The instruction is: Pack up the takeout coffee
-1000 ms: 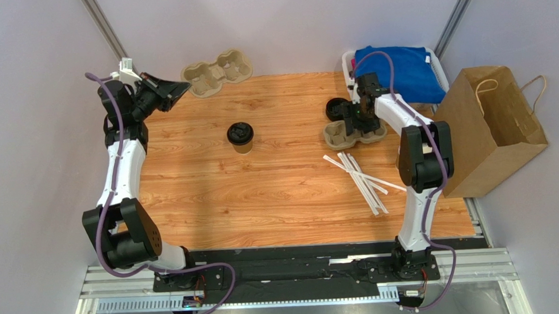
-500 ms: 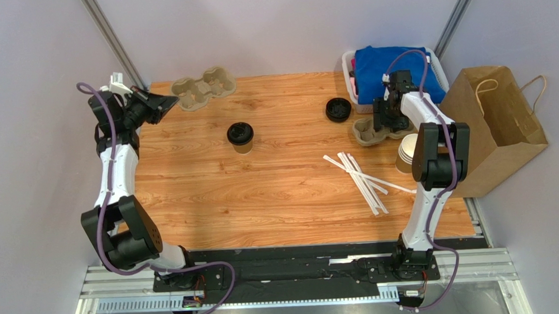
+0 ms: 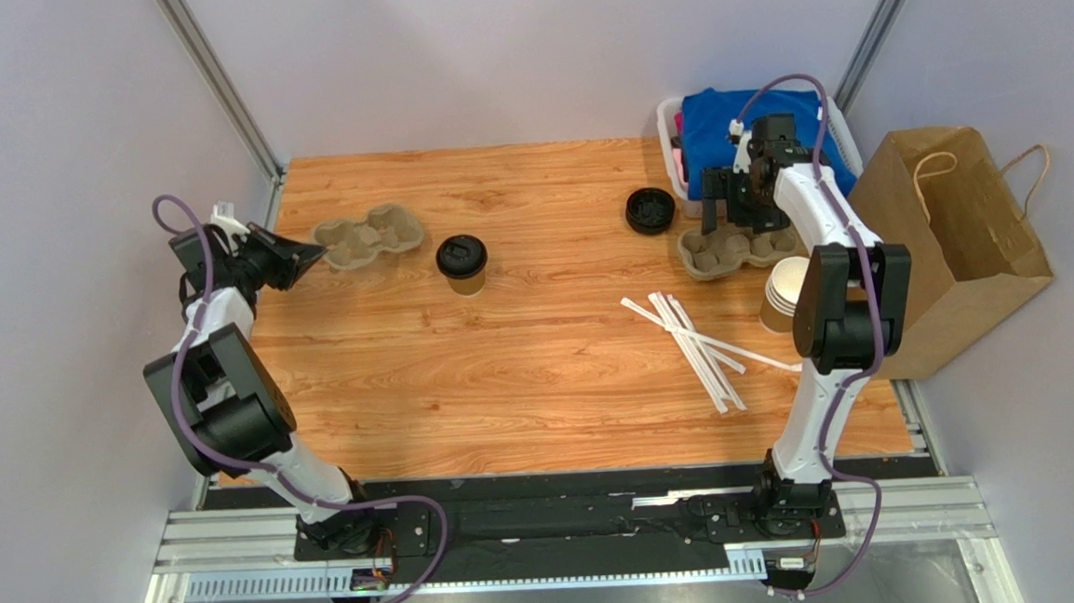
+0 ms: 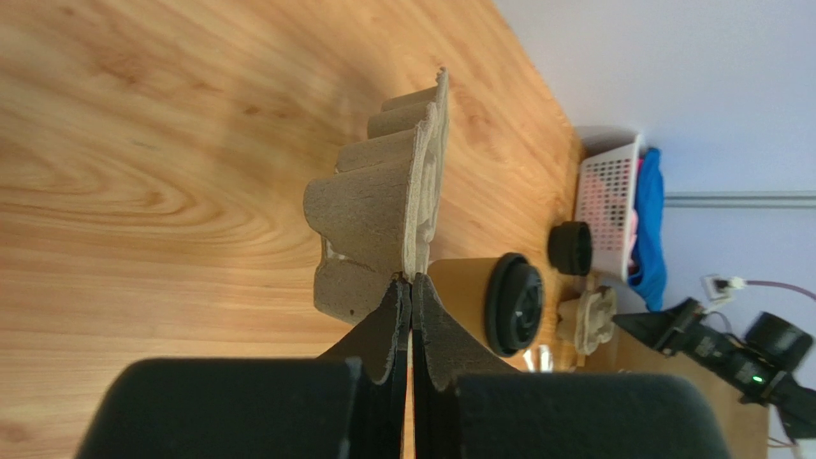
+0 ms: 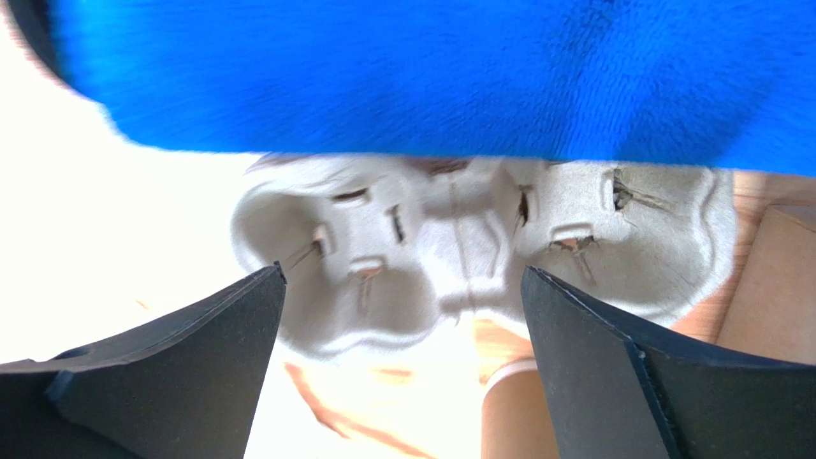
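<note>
The takeout coffee (image 3: 462, 262), a brown paper cup with a black lid, stands upright left of the table's middle. A pulp cup carrier (image 3: 374, 238) hangs in the air just to its left, and my left gripper (image 3: 291, 258) is shut on that carrier's rim. The left wrist view shows the carrier (image 4: 383, 220) pinched edge-on in the left gripper (image 4: 412, 282), with the coffee (image 4: 484, 304) right behind it. My right gripper (image 3: 722, 211) hovers open over a second carrier (image 3: 738, 247) at the back right. In the right wrist view this carrier (image 5: 460, 249) lies beyond the right gripper (image 5: 402, 275), untouched.
A loose black lid (image 3: 651, 211) sits left of the second carrier. A stack of unlidded cups (image 3: 785, 294) and several white straws (image 3: 692, 341) lie at the right. A white basket (image 3: 670, 133) with blue cloth (image 3: 757, 141) stands behind. A brown paper bag (image 3: 952, 241) stands off the right edge.
My left gripper lowered its carrier through the air toward the table left of the coffee. The right gripper dragged the other carrier to the right, let it go and opened wide.
</note>
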Available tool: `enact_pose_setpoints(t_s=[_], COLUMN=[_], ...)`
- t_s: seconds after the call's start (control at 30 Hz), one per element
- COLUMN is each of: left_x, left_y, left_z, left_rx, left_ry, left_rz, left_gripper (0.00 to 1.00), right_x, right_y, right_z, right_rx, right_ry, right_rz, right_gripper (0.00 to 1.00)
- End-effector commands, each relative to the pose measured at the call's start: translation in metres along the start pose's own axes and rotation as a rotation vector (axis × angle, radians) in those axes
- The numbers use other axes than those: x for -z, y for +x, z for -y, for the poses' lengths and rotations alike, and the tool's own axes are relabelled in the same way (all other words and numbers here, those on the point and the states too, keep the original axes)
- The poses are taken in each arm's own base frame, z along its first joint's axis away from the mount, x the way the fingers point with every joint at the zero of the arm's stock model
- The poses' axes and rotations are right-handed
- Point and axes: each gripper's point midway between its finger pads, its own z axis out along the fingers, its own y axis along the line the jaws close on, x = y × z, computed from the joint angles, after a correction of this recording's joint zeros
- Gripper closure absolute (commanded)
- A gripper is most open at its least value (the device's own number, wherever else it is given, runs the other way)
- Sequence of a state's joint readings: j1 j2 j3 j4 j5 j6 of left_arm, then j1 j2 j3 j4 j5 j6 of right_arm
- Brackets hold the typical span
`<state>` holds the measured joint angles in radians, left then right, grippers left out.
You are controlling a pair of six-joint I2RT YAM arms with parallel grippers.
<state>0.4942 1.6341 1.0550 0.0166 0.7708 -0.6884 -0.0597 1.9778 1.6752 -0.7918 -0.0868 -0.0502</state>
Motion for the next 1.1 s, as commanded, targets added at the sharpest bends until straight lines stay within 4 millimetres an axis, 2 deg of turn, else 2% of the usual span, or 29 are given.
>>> enact_pose_setpoints(t_s=[0.0, 0.1, 0.13, 0.2, 0.27, 0.3, 0.37, 0.4, 0.47, 0.5, 0.53, 0.6, 0.63, 0.7, 0.73, 0.77, 0.83, 0.93, 1.07], left_x=[-0.002, -0.004, -0.004, -0.005, -0.006, -0.005, -0.003, 0.000, 0.002, 0.006, 0.008, 0.016, 0.019, 0.030, 0.034, 0.039, 0.053, 0.071, 0.091], left_y=[-0.003, -0.001, 0.006, 0.011, 0.017, 0.021, 0.023, 0.026, 0.028, 0.029, 0.030, 0.028, 0.027, 0.024, 0.022, 0.022, 0.019, 0.014, 0.010], left_z=[-0.031, -0.046, -0.050, -0.058, -0.065, -0.070, -0.077, -0.079, -0.079, -0.078, -0.076, -0.065, -0.059, -0.041, -0.035, -0.028, -0.008, 0.021, 0.053], left_rx=[-0.048, -0.057, -0.053, -0.040, -0.026, -0.013, -0.004, 0.005, 0.004, 0.011, 0.001, -0.012, -0.033, -0.076, -0.118, -0.146, -0.237, -0.350, -0.457], left_ry=[-0.023, -0.037, -0.050, -0.062, -0.078, -0.088, -0.113, -0.124, -0.130, -0.138, -0.138, -0.128, -0.111, -0.088, -0.078, -0.068, -0.042, 0.001, 0.044], left_rz=[-0.011, -0.031, -0.060, -0.080, -0.095, -0.105, -0.102, -0.107, -0.115, -0.120, -0.122, -0.116, -0.118, -0.100, -0.097, -0.093, -0.069, -0.025, 0.035], left_gripper=[1.00, 1.00, 1.00, 1.00, 1.00, 0.99, 0.91, 0.77, 0.62, 0.48, 0.44, 0.39, 0.38, 0.36, 0.36, 0.36, 0.35, 0.33, 0.31], right_x=[0.062, 0.093, 0.101, 0.127, 0.146, 0.163, 0.181, 0.196, 0.214, 0.222, 0.236, 0.249, 0.264, 0.277, 0.284, 0.296, 0.308, 0.330, 0.353], right_y=[-0.029, -0.035, -0.034, -0.045, -0.050, -0.059, -0.061, -0.069, -0.069, -0.070, -0.071, -0.070, -0.068, -0.065, -0.062, -0.059, -0.053, -0.040, -0.021], right_z=[-0.027, -0.046, -0.050, -0.064, -0.067, -0.069, -0.069, -0.067, -0.061, -0.055, -0.052, -0.039, -0.029, -0.016, -0.002, 0.005, 0.022, 0.063, 0.100], right_rx=[0.078, 0.118, 0.124, 0.160, 0.178, 0.192, 0.212, 0.241, 0.255, 0.269, 0.278, 0.270, 0.257, 0.228, 0.194, 0.181, 0.145, 0.060, -0.011], right_ry=[-0.089, -0.168, -0.187, -0.238, -0.250, -0.249, -0.242, -0.222, -0.187, -0.150, -0.128, -0.074, -0.048, -0.010, 0.017, 0.039, 0.083, 0.184, 0.290], right_rz=[0.122, 0.164, 0.166, 0.225, 0.256, 0.298, 0.313, 0.350, 0.370, 0.385, 0.409, 0.429, 0.450, 0.470, 0.477, 0.502, 0.513, 0.532, 0.545], right_gripper=[0.00, 0.00, 0.00, 0.00, 0.00, 0.00, 0.00, 0.00, 0.00, 0.00, 0.00, 0.00, 0.00, 0.00, 0.00, 0.00, 0.00, 0.00, 0.00])
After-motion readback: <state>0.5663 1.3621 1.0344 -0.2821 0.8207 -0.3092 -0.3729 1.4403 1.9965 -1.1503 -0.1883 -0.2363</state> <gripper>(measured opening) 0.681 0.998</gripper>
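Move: The left hand already pinches one cup carrier by its edge; the bare table spot it is bound for lies roughly 9 cm right, 2 cm ahead and 14 cm below. The lidded coffee cup stands about 25 cm right and 2 cm back. The paper bag is some 25 cm right and 10 cm back of the empty right hand; from that hand the second carrier lies 2 cm right and 6 cm below, the cup stack 6 cm right, 12 cm back. Still pinching the carrier's edge, the left hand lowers it about 8 cm to the table left of the coffee cup, slipping a little left, and spreads its fingers to let go; then it draws back and climbs some 12 cm, rolling slightly. The wide-open right hand rises nearly 30 cm from the other carrier, first a bit leftward, then back and sweeping right to the bag's side, fingers tipping up about 30 degrees. ##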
